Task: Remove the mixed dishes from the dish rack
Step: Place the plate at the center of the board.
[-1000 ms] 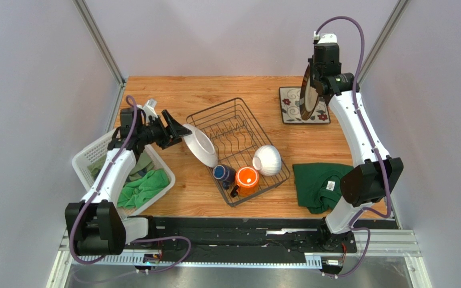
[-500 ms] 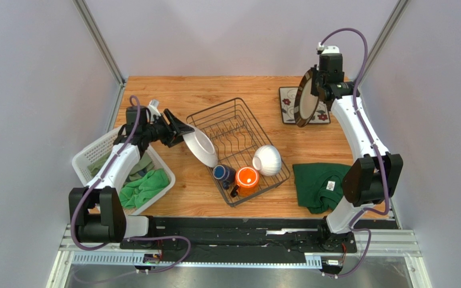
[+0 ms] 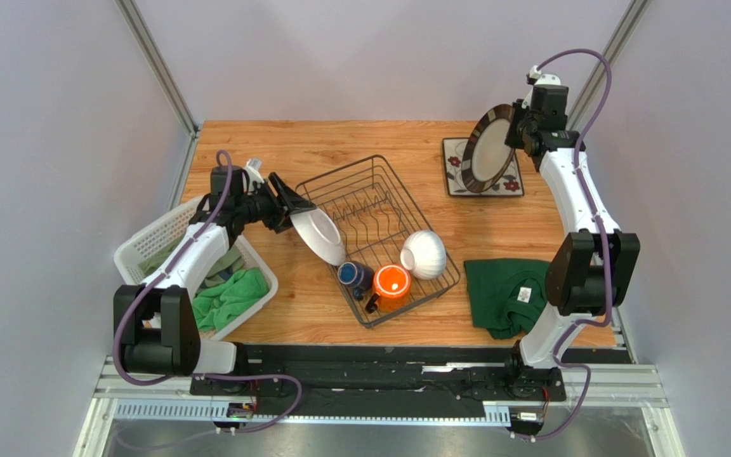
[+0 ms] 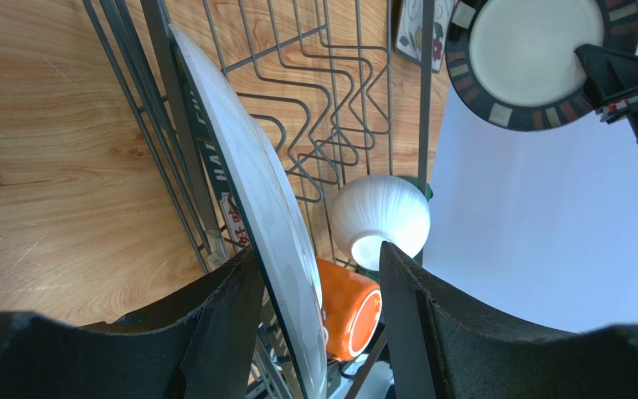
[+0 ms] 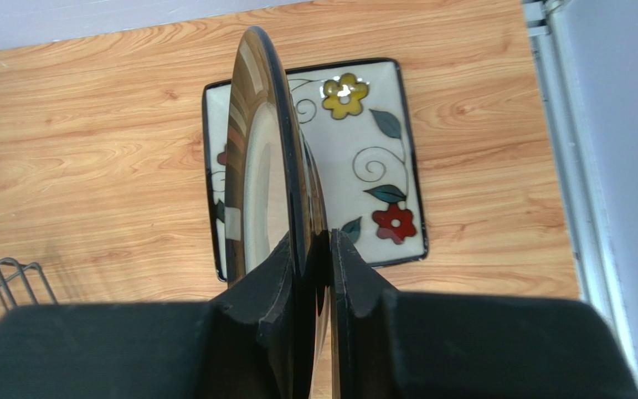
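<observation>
The black wire dish rack [image 3: 369, 205] stands mid-table. A round white plate with a lettered rim [image 3: 319, 235] leans on the rack's left side. My left gripper [image 3: 293, 208] is open and straddles its upper rim; in the left wrist view the plate [image 4: 247, 183] lies close to the left finger, with a gap to the right one. A white ribbed bowl [image 3: 424, 253], an orange mug [image 3: 391, 283] and a dark blue mug [image 3: 351, 275] sit at the rack's near end. My right gripper [image 5: 318, 241] is shut on a dark-rimmed round plate [image 3: 488, 148], held tilted above the square floral plate [image 3: 512, 184].
A white slotted basket [image 3: 145, 249] with green cloths [image 3: 231, 295] sits at the near left. Another green cloth [image 3: 503, 290] lies on the table at the near right, by the right arm. Grey walls close in both sides.
The left gripper slid right onto the white plate's rim and its jaws narrowed. The right arm moved down, turning its plate from edge-on to a tilted face over the floral plate.
</observation>
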`<state>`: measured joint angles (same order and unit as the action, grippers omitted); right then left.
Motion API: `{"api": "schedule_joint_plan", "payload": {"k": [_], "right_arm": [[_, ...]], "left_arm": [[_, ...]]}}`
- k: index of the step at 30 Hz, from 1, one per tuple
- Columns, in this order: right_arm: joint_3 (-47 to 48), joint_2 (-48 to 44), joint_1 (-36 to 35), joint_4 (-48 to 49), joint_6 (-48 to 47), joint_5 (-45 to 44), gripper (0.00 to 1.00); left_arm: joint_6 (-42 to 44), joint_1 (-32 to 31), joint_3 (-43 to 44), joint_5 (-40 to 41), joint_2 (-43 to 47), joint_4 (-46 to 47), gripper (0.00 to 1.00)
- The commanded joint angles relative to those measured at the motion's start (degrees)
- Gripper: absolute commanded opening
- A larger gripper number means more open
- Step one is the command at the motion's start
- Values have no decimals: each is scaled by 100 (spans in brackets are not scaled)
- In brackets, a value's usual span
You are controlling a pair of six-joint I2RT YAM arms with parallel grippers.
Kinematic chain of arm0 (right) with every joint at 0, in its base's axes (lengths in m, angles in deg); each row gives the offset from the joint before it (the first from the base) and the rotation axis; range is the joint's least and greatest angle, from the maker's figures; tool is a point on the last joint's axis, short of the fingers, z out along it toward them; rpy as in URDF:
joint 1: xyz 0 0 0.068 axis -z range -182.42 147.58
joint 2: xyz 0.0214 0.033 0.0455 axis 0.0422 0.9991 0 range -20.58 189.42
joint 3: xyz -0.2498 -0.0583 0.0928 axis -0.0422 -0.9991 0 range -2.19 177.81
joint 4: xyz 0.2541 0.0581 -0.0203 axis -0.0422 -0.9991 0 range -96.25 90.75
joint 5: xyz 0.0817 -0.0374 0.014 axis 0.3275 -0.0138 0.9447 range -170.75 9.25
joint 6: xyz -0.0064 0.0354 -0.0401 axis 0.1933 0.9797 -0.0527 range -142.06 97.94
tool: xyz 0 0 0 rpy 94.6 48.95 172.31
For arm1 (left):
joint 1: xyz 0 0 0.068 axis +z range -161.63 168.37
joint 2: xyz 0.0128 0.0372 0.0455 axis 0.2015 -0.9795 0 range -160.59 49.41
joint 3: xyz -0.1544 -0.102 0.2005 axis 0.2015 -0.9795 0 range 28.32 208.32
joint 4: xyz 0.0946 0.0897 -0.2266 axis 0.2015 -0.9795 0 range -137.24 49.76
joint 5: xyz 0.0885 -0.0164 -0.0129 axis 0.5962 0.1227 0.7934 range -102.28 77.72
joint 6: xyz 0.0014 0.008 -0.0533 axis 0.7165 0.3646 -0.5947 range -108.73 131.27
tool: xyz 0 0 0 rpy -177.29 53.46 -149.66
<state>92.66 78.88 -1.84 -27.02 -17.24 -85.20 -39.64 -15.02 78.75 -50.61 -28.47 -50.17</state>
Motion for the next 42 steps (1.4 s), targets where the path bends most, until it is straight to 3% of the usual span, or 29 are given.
{"api": "schedule_joint_plan", "payload": {"k": [1,11,20,28,31,42], "right_arm": [[236,108,328,1195,484,778,0],[833,1110,742,1256,1038,1745,0],[1387,1848,979,1335,1407,2492,0],[1774,2385,1216,1318,1522,2879,0],[1818,2534,1313,1371,1601,3020,0],[2108,3088,1533,1344,1680,3424,0]], "left_arm": [[-42,-12,274,53,-7,132,61],[178,-12,344,185,10,-26,63],[433,-12,379,413,133,-281,73],[618,-12,494,352,-51,-307,85],[644,-12,502,361,-121,-299,96],[908,-12,546,466,-139,-413,99]]}}
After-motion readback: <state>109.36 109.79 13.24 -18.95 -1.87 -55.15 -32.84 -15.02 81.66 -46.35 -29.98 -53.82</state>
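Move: Ahead of the right hand, which already grips the brown-rimmed plate by its edge, the flowered square plate lies some 12 cm farther out, 6 cm to the left and 23 cm below; the held plate's middle hangs about 5 cm ahead, 5 cm left and 9 cm lower. The white plate is roughly 2 cm back, 6 cm right and 8 cm below the left hand, with the blue mug about 12 cm back, 16 cm right and 11 cm below that hand. Lowering the brown-rimmed plate towards the flowered square plate, the right hand sinks about 12 cm while going forward nearly 10 and right 6: steeply down first, then almost level forward, then down and rightward. It rolls some 30 degrees, left side rising, and keeps its grip. The left hand nearly stays in place by the white plate, its fingers opening almost fully. ##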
